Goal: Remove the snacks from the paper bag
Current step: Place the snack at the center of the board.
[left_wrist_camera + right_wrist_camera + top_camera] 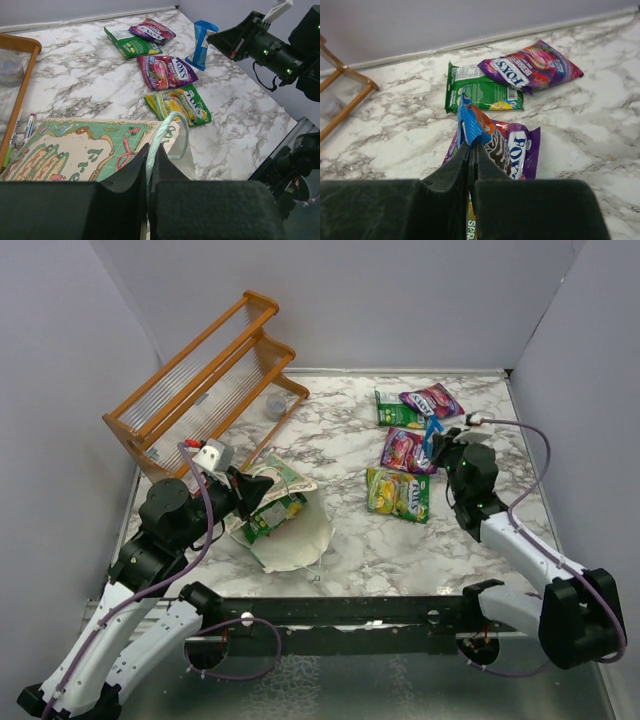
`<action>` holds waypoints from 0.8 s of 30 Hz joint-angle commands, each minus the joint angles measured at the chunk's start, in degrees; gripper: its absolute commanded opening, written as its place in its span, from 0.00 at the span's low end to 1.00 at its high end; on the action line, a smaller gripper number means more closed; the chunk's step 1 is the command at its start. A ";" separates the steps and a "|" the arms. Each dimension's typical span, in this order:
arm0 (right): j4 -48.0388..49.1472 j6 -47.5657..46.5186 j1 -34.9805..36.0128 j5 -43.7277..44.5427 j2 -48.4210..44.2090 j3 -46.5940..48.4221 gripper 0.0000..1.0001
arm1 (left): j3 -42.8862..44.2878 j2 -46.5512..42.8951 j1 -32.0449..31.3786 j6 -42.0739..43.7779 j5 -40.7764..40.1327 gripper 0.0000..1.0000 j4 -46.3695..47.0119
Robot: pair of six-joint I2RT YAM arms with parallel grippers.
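Observation:
The pale-green patterned paper bag (292, 502) lies on its side at the left, its cream mouth facing the near edge. A green packet (274, 519) shows in the mouth. My left gripper (262, 490) is shut on the bag's pale looped handle (172, 131), fingertips together (150, 154). Four snacks lie at the right: purple (432, 400), green (395, 413), purple-pink (408, 450) and yellow-green (398, 494). My right gripper (441, 439) hangs just above them, shut on a blue packet (472, 122) that stands upright between its fingers (471, 150).
An orange wooden rack (205, 380) leans at the back left, with a small clear cup (275, 405) by its foot. Thin pens (27, 127) lie between the rack and the bag. Grey walls close in the marble table (340, 440) on three sides.

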 commanded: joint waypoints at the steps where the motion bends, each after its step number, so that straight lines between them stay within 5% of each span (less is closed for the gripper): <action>1: 3.71 20.37 -12.09 -16.82 3.54 -0.16 0.01 | 0.67 -0.04 -0.09 0.59 -1.00 0.00 -0.10; 10: 23.86 49.68 -29.93 -30.63 22.98 1.66 0.01 | -0.02 0.52 -0.02 0.46 -0.55 0.00 0.86; 19: 42.04 55.36 -32.05 -34.72 49.23 12.73 0.01 | 0.00 0.14 -0.02 0.37 -0.62 0.00 0.56; 24: 47.48 56.81 -32.05 -31.29 55.92 14.02 0.02 | 0.57 -0.09 0.02 0.27 -0.94 0.00 -0.34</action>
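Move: The right hand already holds the blue snack pack. Its landing spot, the bare patch beside the other snacks, lies about 14 cm ahead, 7 cm right and 18 cm below. Around that spot on the table, measured from this hand, are the near purple pack 8 cm ahead, in line sideways, the green pack 20 cm ahead and 1 cm left, and the far purple pack 23 cm ahead and 8 cm right. From the left hand, the spot is roughly 31 cm ahead, 43 cm right and 30 cm below. Forward, rightward and down, each by some 11 to 13 cm, the right hand swings the blue pack towards the gap between the two purple packs; the rightward part fades by halfway, leaving forward and down. The wrist rolls nearly 60 degrees with its left side rising, while the shut fingers keep their pinch on the pack's end. ##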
